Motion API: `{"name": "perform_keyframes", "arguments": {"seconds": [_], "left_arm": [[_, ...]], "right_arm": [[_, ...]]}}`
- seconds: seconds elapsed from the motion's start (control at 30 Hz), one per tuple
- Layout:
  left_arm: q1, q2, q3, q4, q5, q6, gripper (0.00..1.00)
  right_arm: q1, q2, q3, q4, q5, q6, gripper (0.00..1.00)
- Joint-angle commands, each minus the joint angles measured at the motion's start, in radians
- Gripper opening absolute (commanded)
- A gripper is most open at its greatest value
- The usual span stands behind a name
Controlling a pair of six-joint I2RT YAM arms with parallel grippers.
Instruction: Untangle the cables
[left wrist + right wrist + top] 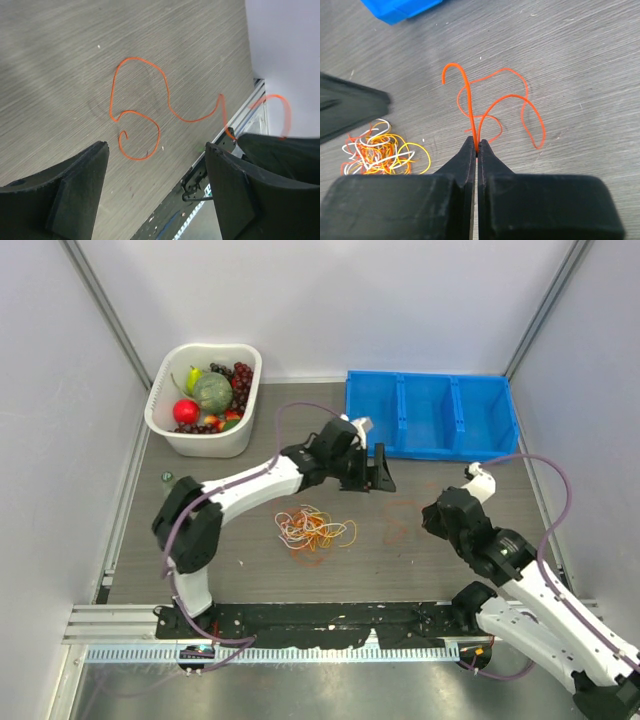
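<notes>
A fist-sized tangle of orange, yellow and white cables (313, 530) lies on the table in front of the arms, and shows low on the left in the right wrist view (379, 152). One orange cable (492, 100) is apart from it. My right gripper (477, 146) is shut on this cable, with two strands pinched at its tips and the rest looping onto the table. My left gripper (156, 150) is open above the same curly orange cable (137, 112), and nothing is between its fingers. From above, the left gripper (380, 473) hangs right of and beyond the tangle and the right gripper (432, 516) sits further right.
A white basket (163, 400) of fruit stands at the back left. A blue three-compartment bin (430, 415) stands at the back right, just beyond the left gripper. A black rail (320, 618) runs along the table's near edge. White walls enclose the sides.
</notes>
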State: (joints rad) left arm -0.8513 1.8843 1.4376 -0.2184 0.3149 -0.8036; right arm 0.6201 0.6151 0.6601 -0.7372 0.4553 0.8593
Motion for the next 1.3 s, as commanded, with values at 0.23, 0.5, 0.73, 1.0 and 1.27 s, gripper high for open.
{"name": "perform_keyframes", "arguments": {"seconds": [0.23, 0.5, 0.73, 1.0, 1.27], "left_arm": [[0.216, -0.379, -0.065, -0.110, 0.069, 0.162, 0.82], [0.228, -0.410, -0.100, -0.188, -0.002, 0.325, 0.82], [0.227, -0.462, -0.082, -0.196, 0.108, 0.304, 0.82], [0.227, -0.521, -0.177, -0.145, 0.116, 0.313, 0.82], [0.225, -0.560, -0.227, -0.137, 0.050, 0.369, 0.82]], "right_arm": [[0.001, 0.360, 0.030, 0.214, -0.227, -0.183, 0.10], [0.000, 0.521, 0.084, 0.194, -0.231, -0.226, 0.44], [0.001, 0.558, 0.099, 0.142, -0.142, -0.235, 0.72], [0.000, 0.675, 0.099, 0.229, -0.176, -0.285, 0.72], [0.013, 0.718, 0.073, 0.398, -0.138, -0.345, 0.70]]}}
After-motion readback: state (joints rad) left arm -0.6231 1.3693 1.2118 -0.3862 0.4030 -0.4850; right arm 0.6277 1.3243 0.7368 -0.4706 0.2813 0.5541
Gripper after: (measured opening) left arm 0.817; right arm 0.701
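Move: The right hand has the orange cable pinched at the fingertips, about 15 cm above the table; its lower loops already lie some 4 cm ahead of this hand and 6 cm to the left. On the table too, the tangle sits roughly 27 cm left and 1 cm ahead; the blue bin is about 30 cm straight ahead. From the empty left hand the tangle is some 16 cm left, 6 cm back and 14 cm below. The right fingers let go of the orange cable just above the table, opening wide once the hand has carried it down and left over its lying loops; still sinking, the hand ends about 11 cm lower, wrist tipped some 20 degrees further down and swung counter-clockwise. Meanwhile the left hand, staying open, clears away up and to the left, roughly 14 cm left. ##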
